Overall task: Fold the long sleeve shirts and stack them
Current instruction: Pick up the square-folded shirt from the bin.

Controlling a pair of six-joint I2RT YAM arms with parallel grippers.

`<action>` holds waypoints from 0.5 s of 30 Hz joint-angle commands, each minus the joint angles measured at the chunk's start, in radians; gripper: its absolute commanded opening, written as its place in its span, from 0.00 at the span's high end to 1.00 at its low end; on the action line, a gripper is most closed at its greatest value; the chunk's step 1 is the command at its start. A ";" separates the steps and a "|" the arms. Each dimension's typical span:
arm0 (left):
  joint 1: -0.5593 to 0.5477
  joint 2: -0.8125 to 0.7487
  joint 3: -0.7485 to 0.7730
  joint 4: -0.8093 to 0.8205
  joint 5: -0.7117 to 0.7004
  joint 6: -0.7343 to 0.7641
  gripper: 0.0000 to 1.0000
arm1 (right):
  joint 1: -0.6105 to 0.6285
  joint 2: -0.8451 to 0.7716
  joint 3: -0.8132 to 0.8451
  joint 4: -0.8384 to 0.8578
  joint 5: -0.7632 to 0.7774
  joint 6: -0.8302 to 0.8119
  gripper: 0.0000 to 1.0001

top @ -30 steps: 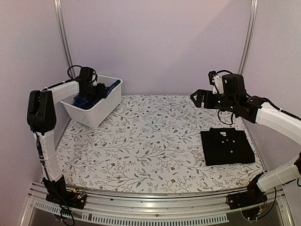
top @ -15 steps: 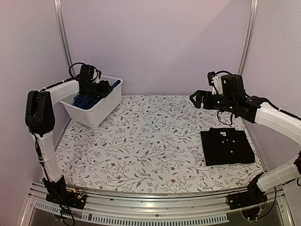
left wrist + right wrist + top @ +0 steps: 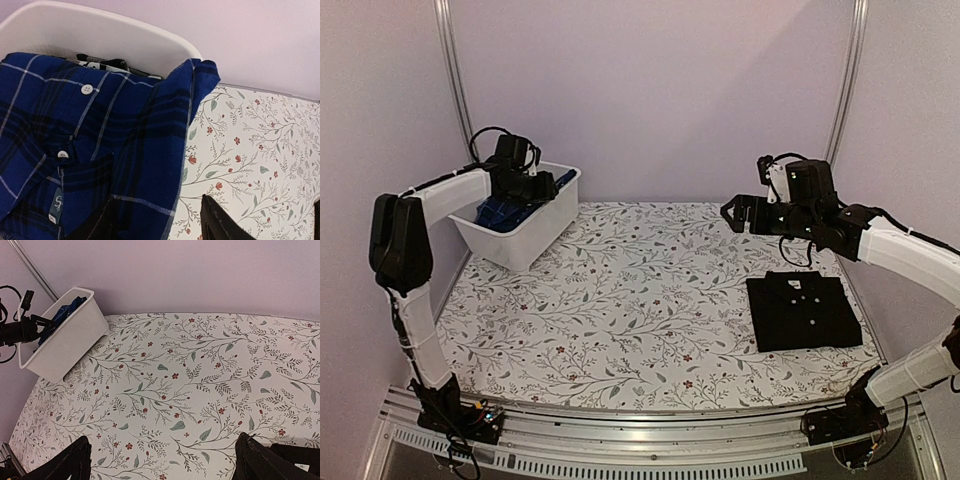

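The navy-and-blue plaid shirt (image 3: 125, 125) lies crumpled in a white bin (image 3: 525, 245) at the back left, its white buttons showing. My left gripper (image 3: 156, 196) hangs over the bin's right side, open. One finger (image 3: 97, 225) is above the cloth, the other is past the shirt's edge, and that edge runs between them. The black shirt (image 3: 803, 312) lies folded flat on the table at the right. My right gripper (image 3: 735, 212) hovers above the table behind the black shirt, open with nothing between its fingers (image 3: 260, 460).
The bin's rim (image 3: 100, 30) stands close to the purple back wall. A floral tablecloth (image 3: 630, 300) covers the table between the bin and the black shirt. Metal frame posts (image 3: 455, 80) rise at both back corners.
My left gripper has shifted a little farther back and right over the bin, and its jaws have narrowed somewhat. The right gripper has edged slightly left.
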 commanded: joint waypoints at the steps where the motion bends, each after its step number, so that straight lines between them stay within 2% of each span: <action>1: -0.021 0.035 0.027 -0.041 -0.082 0.028 0.50 | 0.001 0.004 0.000 0.013 -0.008 0.009 0.01; 2: -0.021 0.034 0.027 -0.033 -0.082 0.027 0.54 | 0.001 0.004 0.000 0.011 -0.009 0.009 0.01; 6: -0.022 0.039 0.070 -0.022 -0.110 0.036 0.85 | 0.001 0.004 -0.003 0.011 -0.009 0.009 0.01; 9: -0.022 0.037 0.127 -0.010 -0.131 0.055 1.00 | 0.000 0.002 -0.005 0.010 -0.010 0.009 0.01; 15: -0.027 -0.028 0.188 0.077 -0.147 0.128 1.00 | 0.001 0.005 -0.006 0.011 -0.006 0.007 0.01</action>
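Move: Over the bin's right side, the open left hand straddles the near right edge of the plaid shirt. The shirt's middle is about 7 cm to this hand's left, roughly level fore and aft and some 4 cm below. The bin's far right corner is about 10 cm ahead and 6 cm right; the patterned cloth at its far wall is some 12 cm ahead and 4 cm left. From the idle right hand, the shirt lies roughly 50 cm left and 18 cm ahead. Dipping some 1.5 cm onto the plaid shirt's edge beside the bin's right side, the left hand shuts its half-open fingers and pinches the cloth, then rises about 5 cm from that low point while edging 2–3 cm forward. The wrist tips the fingers up slightly as the hand draws the pinched edge upward. ##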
